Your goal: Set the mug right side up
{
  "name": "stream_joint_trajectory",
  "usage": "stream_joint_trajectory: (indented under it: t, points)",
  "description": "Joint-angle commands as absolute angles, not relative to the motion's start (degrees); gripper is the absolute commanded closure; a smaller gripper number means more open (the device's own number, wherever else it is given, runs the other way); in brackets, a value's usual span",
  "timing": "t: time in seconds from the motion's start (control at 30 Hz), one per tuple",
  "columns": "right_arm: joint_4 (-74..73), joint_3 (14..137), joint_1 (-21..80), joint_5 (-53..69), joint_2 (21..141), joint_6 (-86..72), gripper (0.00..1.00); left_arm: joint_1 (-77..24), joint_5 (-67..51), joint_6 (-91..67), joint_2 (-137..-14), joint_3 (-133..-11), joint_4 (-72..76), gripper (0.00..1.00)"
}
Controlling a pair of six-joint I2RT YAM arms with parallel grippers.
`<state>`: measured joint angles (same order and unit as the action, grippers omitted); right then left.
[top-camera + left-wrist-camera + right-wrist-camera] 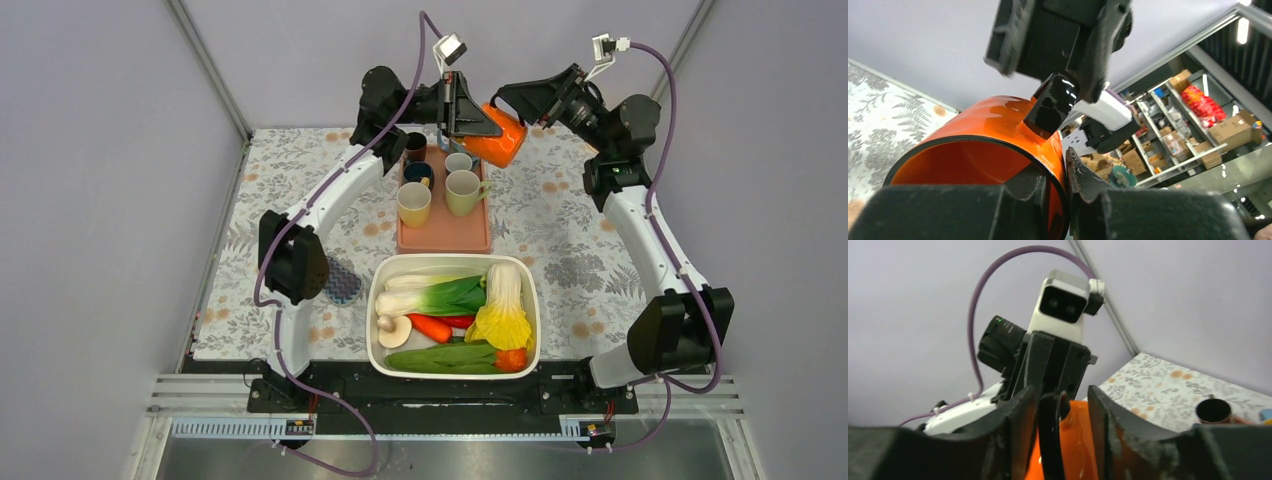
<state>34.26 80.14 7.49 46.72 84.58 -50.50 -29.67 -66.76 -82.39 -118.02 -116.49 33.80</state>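
An orange mug (503, 143) with a black handle (1054, 102) hangs in the air over the back of the table, tilted on its side, its mouth toward the left wrist camera. My left gripper (478, 122) is shut on its rim (1068, 170), one finger inside the mug and one outside. My right gripper (522, 106) reaches in from the right. In the right wrist view its jaws (1060, 400) stand apart around the handle (1050, 435), with a gap between the handle and the right-hand finger (1100, 420). Orange wall (1080, 440) shows between them.
A pink tray (445, 237) under the mug carries several upright mugs, with a dark cup (415, 147) beside it. A white basin (378, 300) of vegetables sits near the front. A blue round object (343, 284) lies by the left arm.
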Motion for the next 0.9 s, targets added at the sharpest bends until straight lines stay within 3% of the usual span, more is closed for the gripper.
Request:
stream_joint_trajectory:
  t: [0.0, 0.2, 0.27, 0.4, 0.47, 0.67, 0.87]
  points:
    - [31.39, 79.56, 7.58, 39.55, 85.03, -47.27, 0.37, -30.6, -69.66, -70.78, -114.82, -118.27, 25.36, 1.0]
    - [27.75, 75.59, 7.49, 38.17, 85.29, -44.64, 0.21, -30.41, -67.93, -59.12, -114.73, -118.23, 10.68, 1.0]
    - [25.95, 74.64, 7.46, 36.89, 84.66, -42.74, 0.02, -30.25, -65.67, -49.5, -114.89, -119.92, -0.5, 1.0]
    - [16.61, 75.25, 6.81, 29.38, 81.68, -35.99, 0.01, -31.42, -51.17, -12.74, -116.19, -129.82, -37.86, 1.0]
    - [10.04, 76.65, 6.43, 22.8, 80.15, -32.4, 0.0, -33.23, -40.95, -0.06, -115.95, -130.3, -45.76, 1.0]
    - [-4.22, 76.73, 5.37, -2.43, 74.81, -25.68, 0.01, -36.72, -28.76, 14.8, -115.82, -123.13, -52.07, 1.0]
    - [-5.82, 73.94, 5.17, -9.53, 71.34, -19.74, 0.0, -39.21, -21.08, 20.55, -117.06, -117.03, -51.89, 1.0]
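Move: The left hand, up in the air with the orange mug already gripped at the rim, is bound for the free front-right part of the tray, nearly straight below by some 42 cm. The green mug stands about 9 cm ahead and 40 below, the yellow mug 8 cm ahead and 12 to the left, and the vegetable bin some 18 cm back. From the right hand, that tray spot lies about 4 cm back and 45 below, the orange mug 4 cm back and slightly lower. The right fingers, already parting at the orange mug's handle, open wide and come free; the right hand goes forward and down, then swings right about 14 cm, turning clockwise. The left hand keeps its pinch on the rim with one finger inside and carries the mug down some 25 cm towards the tray, bulging forward and coming back on the way, while its wrist rolls roughly 60 degrees to bring the fingers from pointing right to slanting down. ##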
